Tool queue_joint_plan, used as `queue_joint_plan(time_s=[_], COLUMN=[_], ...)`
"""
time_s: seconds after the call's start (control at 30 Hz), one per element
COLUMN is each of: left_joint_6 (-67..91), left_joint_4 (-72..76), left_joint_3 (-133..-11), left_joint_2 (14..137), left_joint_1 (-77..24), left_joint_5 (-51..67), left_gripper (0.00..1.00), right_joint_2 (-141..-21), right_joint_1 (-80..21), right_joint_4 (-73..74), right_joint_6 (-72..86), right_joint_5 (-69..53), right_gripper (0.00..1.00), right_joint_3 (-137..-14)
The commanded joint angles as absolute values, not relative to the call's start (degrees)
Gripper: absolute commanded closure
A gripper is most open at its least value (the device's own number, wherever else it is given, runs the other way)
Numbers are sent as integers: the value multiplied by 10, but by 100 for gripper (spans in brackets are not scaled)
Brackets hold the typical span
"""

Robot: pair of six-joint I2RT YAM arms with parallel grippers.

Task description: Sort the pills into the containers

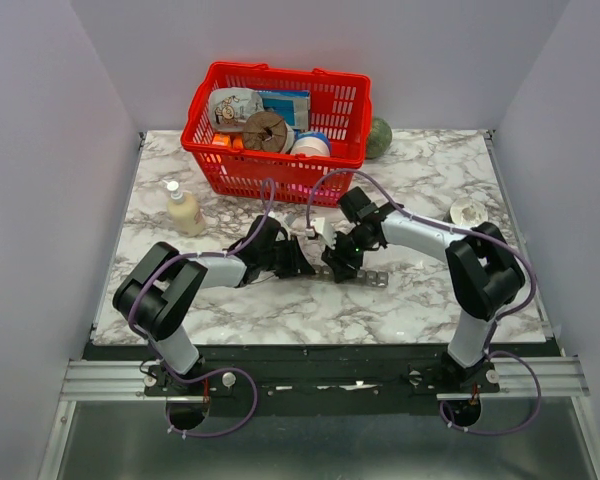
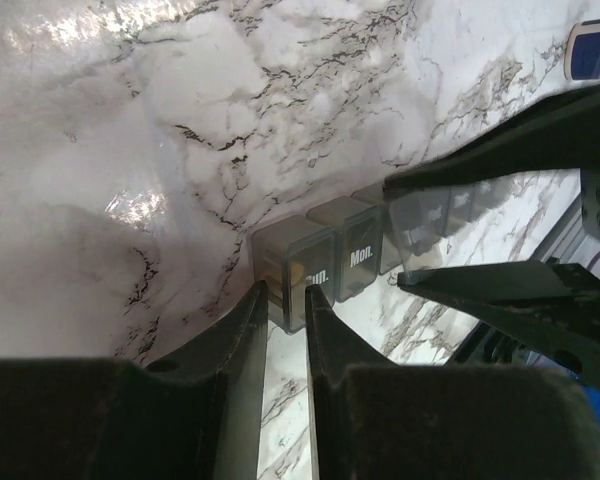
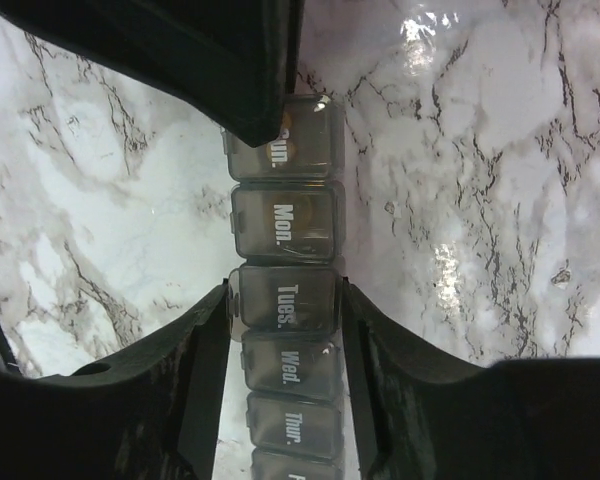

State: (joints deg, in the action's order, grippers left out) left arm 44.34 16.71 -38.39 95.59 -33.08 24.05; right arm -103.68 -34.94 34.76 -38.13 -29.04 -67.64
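The containers [image 3: 280, 225] are a dark grey strip of lidded day compartments lying on the marble table, also seen as containers [image 1: 372, 277] and containers [image 2: 345, 260]. My right gripper [image 3: 285, 290] is opening around the strip's two long sides at the Tues. compartment. My left gripper [image 2: 287, 290] has its tips at the Sun. end, jaws a narrow gap apart with the strip's end showing between them. It hangs over that end compartment in the right wrist view. A small yellow-orange shape [image 3: 285, 135], perhaps one of the pills, shows through the Sun. lid. No loose pills are in view.
A red basket [image 1: 270, 175] full of items stands at the back, with a green ball [image 1: 380, 137] behind its right corner. A cream bottle [image 1: 185, 212] stands at the left. A small white round object [image 1: 467, 211] lies at the right.
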Motion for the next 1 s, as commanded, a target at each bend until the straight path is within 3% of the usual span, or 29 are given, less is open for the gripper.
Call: queue_joint_plan(time_s=[0.0,0.47,0.53,0.67,0.97], left_joint_6=[409,409,410,410,411], left_joint_4=[90,89,88,86,87], left_joint_3=[-365,-367,-367,-367,-369], left_joint_2=[986,987,986,983,983], left_joint_1=[-334,-334,-334,-334,-334], left_joint_5=[194,195,196,195,199], left_gripper=[76,76,76,75,75], right_joint_2=[-1043,-972,-963,-929,-952], right_joint_1=[-337,-335,-335,-349,-393], right_joint_4=[358,275,278,302,252], right_joint_6=[-355,-345,-362,-438,-471], right_joint_5=[-318,-207,-228,-278,-178], right_gripper=[38,41,39,25,24], right_joint_3=[-710,-664,-659,-628,-594])
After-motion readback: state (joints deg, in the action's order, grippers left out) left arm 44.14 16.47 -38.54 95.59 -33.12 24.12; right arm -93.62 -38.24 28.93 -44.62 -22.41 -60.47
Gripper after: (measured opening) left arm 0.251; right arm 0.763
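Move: The Tues. lid of the pill organizer sits right between the right fingertips, its middle only about 1 cm below that hand's point. The Mon. lid is some 3 cm to its left and the Wed. lid about 3 cm to its right, both level with it front to back. From the left hand, the Tues. lid lies about 6 cm right and 1 cm back, while the Sun. compartment that hand steadies is about 1 cm to the right. The Tues. lid comes free of the right fingers as they open wider and the hand lifts about 4 cm while going some 3 cm forward. The right hand then draws back over the organizer and sinks a little, ending about 2.5 cm above its start, fingertips swung some 15 degrees forward. The left fingers stay still on the Sun. end. ##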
